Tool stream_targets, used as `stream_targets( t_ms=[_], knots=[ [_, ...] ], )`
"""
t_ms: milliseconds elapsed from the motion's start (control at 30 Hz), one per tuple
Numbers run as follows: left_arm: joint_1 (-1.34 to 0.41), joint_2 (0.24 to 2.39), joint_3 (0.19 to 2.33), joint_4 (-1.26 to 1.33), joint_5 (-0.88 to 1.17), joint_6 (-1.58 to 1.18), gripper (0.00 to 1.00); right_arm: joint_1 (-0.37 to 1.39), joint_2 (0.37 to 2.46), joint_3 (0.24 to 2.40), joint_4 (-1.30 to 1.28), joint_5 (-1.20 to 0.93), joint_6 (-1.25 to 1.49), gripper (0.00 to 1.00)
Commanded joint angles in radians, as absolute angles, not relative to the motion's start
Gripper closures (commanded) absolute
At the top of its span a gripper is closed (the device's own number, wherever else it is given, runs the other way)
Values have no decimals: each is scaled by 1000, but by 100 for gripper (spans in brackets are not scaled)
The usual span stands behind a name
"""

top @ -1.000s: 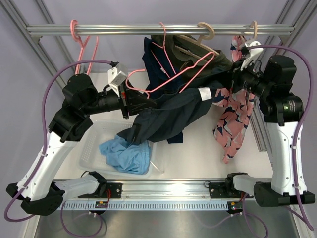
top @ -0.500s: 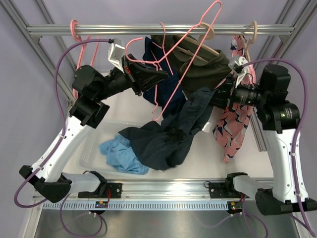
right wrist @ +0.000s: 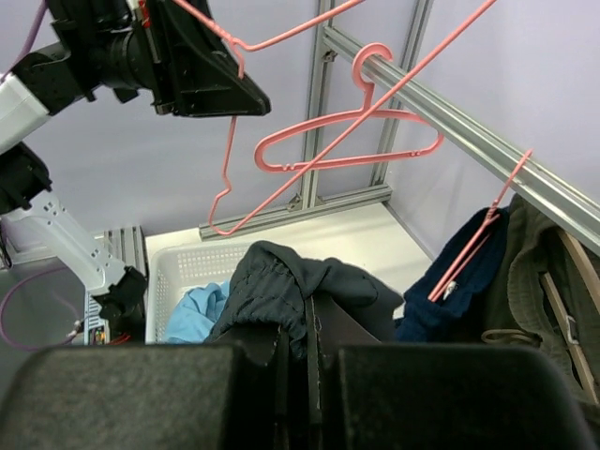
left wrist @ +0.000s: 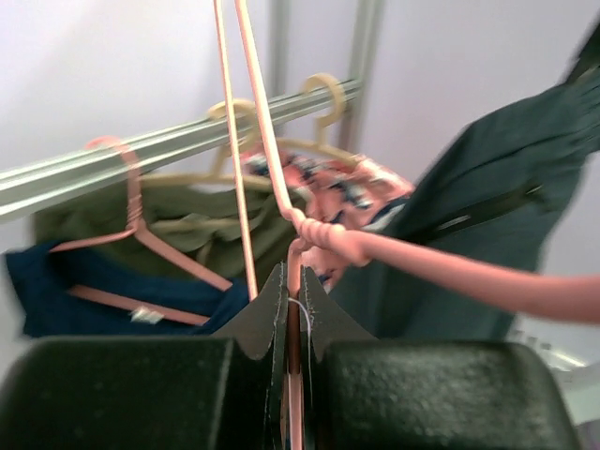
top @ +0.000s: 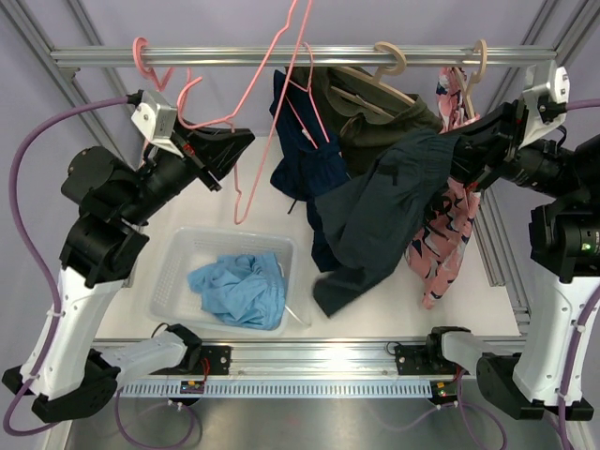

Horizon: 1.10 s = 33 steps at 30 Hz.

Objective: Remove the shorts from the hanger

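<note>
My left gripper (top: 228,142) (left wrist: 292,277) is shut on the wire of a bare pink hanger (top: 275,90) (left wrist: 403,260), held high at the left, apart from any cloth. My right gripper (top: 461,148) (right wrist: 306,302) is shut on the waistband of the dark slate-navy shorts (top: 380,220) (right wrist: 281,277), which hang free in the air over the table. Deep navy shorts (top: 302,150) (right wrist: 461,279) still hang from a pink hanger on the rail (top: 234,56). Light sky-blue shorts (top: 239,291) (right wrist: 194,314) lie crumpled in the basket.
A white perforated basket (top: 178,272) (right wrist: 192,262) sits at front left. Olive-green shorts (top: 380,117) and a pink patterned pair (top: 445,234) hang on wooden hangers at the right. An empty pink hanger (top: 150,70) (right wrist: 347,150) hangs at the rail's left end.
The hanger has come free of the dark shorts; my left arm carried it up and left. My right gripper pulled the shorts up and right.
</note>
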<state>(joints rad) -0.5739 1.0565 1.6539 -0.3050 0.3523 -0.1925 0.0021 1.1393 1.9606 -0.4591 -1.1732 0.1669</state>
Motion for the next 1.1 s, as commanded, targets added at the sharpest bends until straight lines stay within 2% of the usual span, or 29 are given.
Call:
stream_targets(
  t_ms=[0, 133, 267, 300, 467, 700, 867, 900, 967, 1000, 1067],
  knots=[
    [-569, 1031, 1643, -452, 165, -89, 100, -34, 1160, 2012, -377, -1196, 248, 100],
    [-561, 1009, 1620, -523, 98, -83, 100, -37, 1157, 1993, -452, -1196, 195, 100],
    [-558, 1034, 1605, -587, 52, -126, 100, -35, 1114, 1736, -636, -1189, 56, 100],
    [-558, 1041, 1603, -615, 38, -138, 100, -35, 1106, 1686, -678, -1174, -53, 100],
    [-525, 1118, 1601, -670, 50, -209, 100, -22, 1075, 1387, -882, -996, -314, 99],
    [-336, 1232, 1640, -732, 218, -301, 100, 87, 1086, 1183, -864, -785, -410, 96],
    [-264, 1298, 1684, -716, 224, -293, 100, 141, 1126, 1121, -778, -729, -387, 92],
    [-259, 1313, 1696, -710, 224, -288, 100, 146, 1134, 1120, -772, -727, -388, 83],
    [-242, 1365, 1752, -712, 219, -279, 100, 155, 1161, 1129, -767, -748, -396, 70],
    [-236, 1382, 1775, -712, 215, -276, 100, 155, 1169, 1135, -770, -770, -411, 52],
    [-221, 1431, 1847, -716, 206, -262, 100, 155, 1187, 1160, -793, -791, -431, 40]
  ],
)
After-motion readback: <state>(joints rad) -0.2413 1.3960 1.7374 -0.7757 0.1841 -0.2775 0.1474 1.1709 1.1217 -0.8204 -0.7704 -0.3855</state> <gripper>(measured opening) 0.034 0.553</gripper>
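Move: Holding the bare pink hanger, the left hand has the free left stretch of the rail about 25 cm ahead, 14 cm to its left and 10 cm lower; the hung empty hanger is some 6 cm left of that stretch. The right hand, holding the dark grey shorts, has bare table roughly 5 cm ahead and 56 cm below. From the right hand, the basket is 38 cm left, level ahead; the navy shorts are 17 ahead, 16 left; the patterned shorts are 15 ahead, 13 right. Lowering the dark grey shorts by the waistband towards the bare table right of the basket, the right hand drops some 36 cm and eases forward, its fingers tipping steeply down and opening about halfway at the end. Meanwhile the left keeps the hanger pinched, sinks about 20 cm, then swings forward and left towards the rail, tipping down and turning counter-clockwise. ##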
